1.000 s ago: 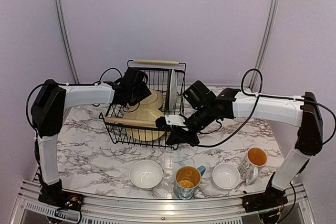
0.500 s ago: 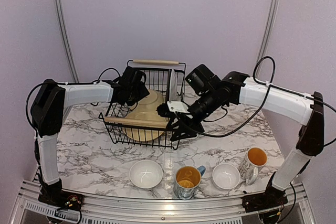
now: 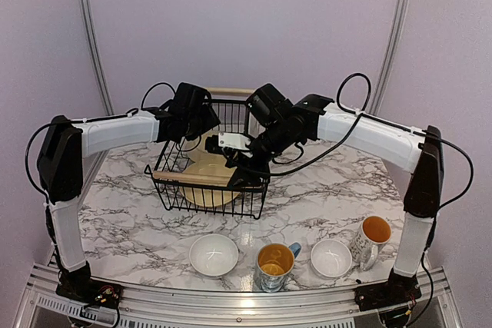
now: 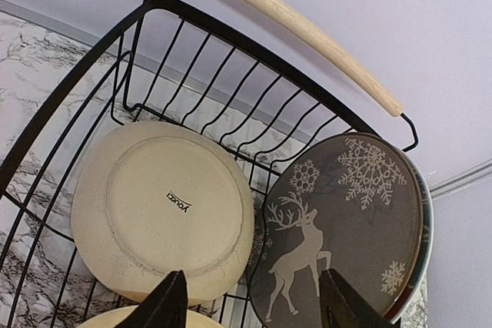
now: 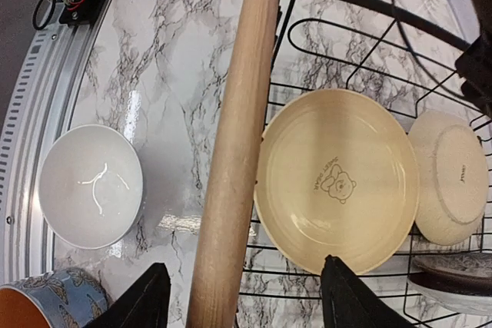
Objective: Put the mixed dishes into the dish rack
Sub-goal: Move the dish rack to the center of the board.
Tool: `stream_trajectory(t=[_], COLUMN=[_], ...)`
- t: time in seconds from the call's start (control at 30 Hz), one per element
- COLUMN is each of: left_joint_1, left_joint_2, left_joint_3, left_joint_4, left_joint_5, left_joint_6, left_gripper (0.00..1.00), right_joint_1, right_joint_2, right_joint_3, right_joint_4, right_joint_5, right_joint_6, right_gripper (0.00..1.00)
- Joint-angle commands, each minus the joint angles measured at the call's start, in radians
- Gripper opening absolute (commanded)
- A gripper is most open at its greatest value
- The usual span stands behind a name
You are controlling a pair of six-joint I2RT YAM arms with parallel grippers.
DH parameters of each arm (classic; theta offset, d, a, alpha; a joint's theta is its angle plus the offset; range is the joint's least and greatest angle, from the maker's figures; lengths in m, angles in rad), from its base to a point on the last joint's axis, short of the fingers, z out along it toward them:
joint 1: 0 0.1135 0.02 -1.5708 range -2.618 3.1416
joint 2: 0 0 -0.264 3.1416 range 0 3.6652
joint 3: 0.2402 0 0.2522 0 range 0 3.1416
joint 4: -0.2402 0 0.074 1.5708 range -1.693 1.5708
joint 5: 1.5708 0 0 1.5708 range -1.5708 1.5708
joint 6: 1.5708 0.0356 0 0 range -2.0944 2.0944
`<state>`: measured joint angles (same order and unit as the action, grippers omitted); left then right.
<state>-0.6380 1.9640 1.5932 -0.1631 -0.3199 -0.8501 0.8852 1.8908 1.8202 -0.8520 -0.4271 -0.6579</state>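
Observation:
The black wire dish rack (image 3: 184, 177) stands mid-table with wooden rod handles (image 4: 300, 32) (image 5: 231, 151). Inside it lie a pale yellow plate (image 5: 338, 190) with a bear print and a cream plate (image 4: 165, 209) showing its underside, and a grey reindeer plate (image 4: 342, 228) leans at the right. My left gripper (image 4: 254, 305) hangs open above the cream and grey plates and holds nothing. My right gripper (image 5: 242, 301) is open above the rack's near handle, also with nothing in it. Two white bowls (image 3: 214, 254) (image 3: 331, 257) and two yellow-lined mugs (image 3: 275, 263) (image 3: 371, 237) stand on the table in front.
The marble table (image 3: 323, 205) ends at a metal rail along the near edge. Behind the rack a purple wall rises. Both arms cross above the rack, and the right arm hides the rack's right side in the top view.
My right gripper has opened and risen from the rack's front right corner to a spot over the rack. My left gripper has lifted slightly toward the back.

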Motion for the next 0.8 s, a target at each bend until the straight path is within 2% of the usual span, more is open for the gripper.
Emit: stream_trajectory(t=[0.0, 0.1, 0.13, 0.2, 0.3, 0.47, 0.63, 0.77], left_joint_1=[-0.006, -0.009, -0.010, -0.013, -0.023, -0.034, -0.034, -0.025], left_joint_2=[0.000, 0.038, 0.048, 0.071, 0.111, 0.159, 0.234, 0.245], left_joint_3=[0.011, 0.034, 0.042, 0.069, 0.102, 0.106, 0.183, 0.170], left_joint_4=[-0.011, -0.023, -0.032, -0.062, -0.141, -0.170, -0.295, -0.332], left_joint_5=[-0.009, 0.011, 0.011, 0.011, 0.017, 0.012, -0.041, -0.048], left_joint_6=[-0.013, -0.021, -0.026, -0.039, -0.094, -0.136, -0.156, -0.217], left_gripper=[0.61, 0.61, 0.61, 0.61, 0.60, 0.61, 0.61, 0.62], right_joint_1=[0.036, 0.037, 0.036, 0.034, 0.034, 0.035, 0.050, 0.090], right_joint_2=[0.006, 0.014, 0.013, 0.003, -0.026, -0.077, -0.104, -0.041], right_joint_3=[-0.030, -0.043, -0.046, -0.061, -0.093, -0.148, -0.178, -0.132], right_joint_4=[-0.058, -0.064, -0.066, -0.067, -0.058, -0.064, 0.001, -0.007], right_joint_5=[0.035, 0.055, 0.058, 0.058, 0.058, 0.020, -0.031, -0.045], right_joint_6=[0.004, 0.011, 0.012, 0.011, 0.007, -0.010, 0.027, 0.045], right_gripper=[0.65, 0.53, 0.47, 0.29, 0.12, 0.06, 0.09, 0.11])
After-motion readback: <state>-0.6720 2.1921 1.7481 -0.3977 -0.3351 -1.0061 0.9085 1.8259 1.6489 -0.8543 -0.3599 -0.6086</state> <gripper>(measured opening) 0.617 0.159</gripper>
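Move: The dish rack's near handle is the right hand's target: its right end lies about 4 cm below, 2 cm back and 1 cm to the right, already between the open fingers' lines. From that hand the bear plate is some 6 cm ahead, 10 left and 14 down. The white bowl is about 15 cm back and 8 left, 20 down. The upturned cream dish sits roughly 3 cm ahead, 4 left and 12 below the left hand, with the deer plate about 5 ahead, 7 right and 8 below it. The rack's near handle is taken near its right end by the right hand, which sinks about 4 cm and slightly back over it, tilting a little, and pinches the wood. Still gripping, it then draws some 2 cm to the right. Meanwhile the left hand, fingers staying open, drops about 10 cm into the rack towards the upturned cream dish, drifting slightly right and tipping down 15 degrees. ##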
